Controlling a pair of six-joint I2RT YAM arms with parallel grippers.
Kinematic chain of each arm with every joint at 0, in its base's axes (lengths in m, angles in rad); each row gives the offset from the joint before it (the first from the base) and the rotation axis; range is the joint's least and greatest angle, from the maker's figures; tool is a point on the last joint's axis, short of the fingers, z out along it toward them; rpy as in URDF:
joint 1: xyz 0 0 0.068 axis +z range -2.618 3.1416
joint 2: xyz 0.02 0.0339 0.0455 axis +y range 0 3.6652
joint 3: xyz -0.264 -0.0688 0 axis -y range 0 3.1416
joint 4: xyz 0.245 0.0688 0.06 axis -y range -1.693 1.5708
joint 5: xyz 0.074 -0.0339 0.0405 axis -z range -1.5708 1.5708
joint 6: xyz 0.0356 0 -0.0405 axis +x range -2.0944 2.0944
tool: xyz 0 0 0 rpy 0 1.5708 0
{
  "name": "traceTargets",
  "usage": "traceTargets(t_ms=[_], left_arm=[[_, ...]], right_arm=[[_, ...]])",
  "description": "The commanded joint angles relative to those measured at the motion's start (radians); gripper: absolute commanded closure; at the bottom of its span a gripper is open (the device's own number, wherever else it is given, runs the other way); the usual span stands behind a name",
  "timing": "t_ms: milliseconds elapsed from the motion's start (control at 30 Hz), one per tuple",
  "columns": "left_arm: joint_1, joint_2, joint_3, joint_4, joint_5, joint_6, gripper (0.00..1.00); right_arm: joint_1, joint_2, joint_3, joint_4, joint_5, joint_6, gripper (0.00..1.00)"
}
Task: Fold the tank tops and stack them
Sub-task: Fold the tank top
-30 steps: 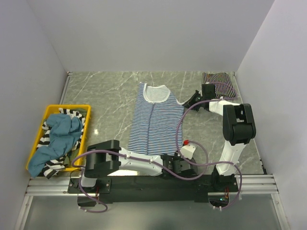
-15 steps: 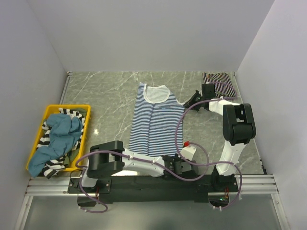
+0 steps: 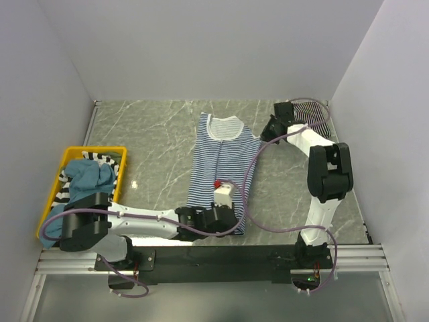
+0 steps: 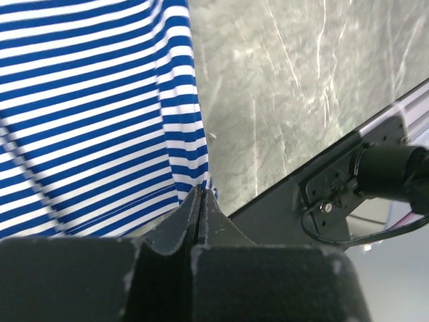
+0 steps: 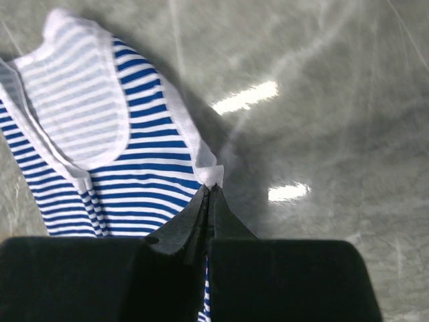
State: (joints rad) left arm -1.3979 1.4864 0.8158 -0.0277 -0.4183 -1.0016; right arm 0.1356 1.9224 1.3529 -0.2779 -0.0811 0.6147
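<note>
A blue-and-white striped tank top (image 3: 221, 161) with white trim lies stretched lengthwise in the middle of the marble table. My left gripper (image 3: 236, 225) is at its near right corner, and the left wrist view shows that gripper (image 4: 201, 192) shut on the hem of the tank top (image 4: 87, 100). At the far end my right gripper (image 3: 264, 137) holds the right shoulder strap. In the right wrist view it (image 5: 213, 188) is shut on the white strap tip of the tank top (image 5: 134, 161). A folded black-and-white tank top (image 3: 310, 113) lies at the back right corner.
A yellow bin (image 3: 94, 150) at the left edge holds a heap of clothes (image 3: 84, 188), blue and black-and-white striped. Grey walls close in the table on three sides. The black base rail (image 3: 221, 258) runs along the near edge, with purple cables looping over it.
My left gripper has shut on the hem corner and the left arm has swung out and up. The right gripper has pulled the strap toward the back, shifting the top up the table.
</note>
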Motion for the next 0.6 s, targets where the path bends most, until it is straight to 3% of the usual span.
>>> traceTargets(t_ms=[0,200,567], left_arm=[[0.031,-0.072,-0.093,0.118,0.113,-0.071,0.99],[0.092,-0.165,-0.214,0.147,0.173,-0.132,0.99],[0.129,-0.305,-0.36,0.068,0.213,-0.226,0.99]], right_arm=[[0.057,0.026,0.127,-0.079,0.171,-0.059,1.0],[0.175,0.121,0.32,-0.184,0.273,-0.095,1.0],[0.326,0.354,0.641,-0.273,0.323,-0.084,1.0]])
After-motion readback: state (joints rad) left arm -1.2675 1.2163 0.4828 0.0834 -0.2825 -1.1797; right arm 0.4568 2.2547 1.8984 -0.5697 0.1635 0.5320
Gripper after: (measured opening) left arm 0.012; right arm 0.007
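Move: The right hand, already pinching the white-edged armhole corner, is headed for the neck end of the tank top's centre seam, about 15 cm to its left, 2 cm ahead and 5 cm below. The neck opening's middle lies some 15 cm left and 5 cm ahead; the folded striped stack, 18 cm right and 8 cm ahead. The left hand holds the hem corner; the seam's hem end is roughly 9 cm left, level and 7 cm below, with the table's front edge 4 cm back. Leftward together, both arms carry the pinched right side of the tank top in towards its centre seam. The right hand goes about 14 cm, slightly forward, arching up a little before sinking back and turning counter-clockwise as it rolls left side down; the left hand trails by half that, sinking slightly. Both keep their fingers shut on the cloth. ##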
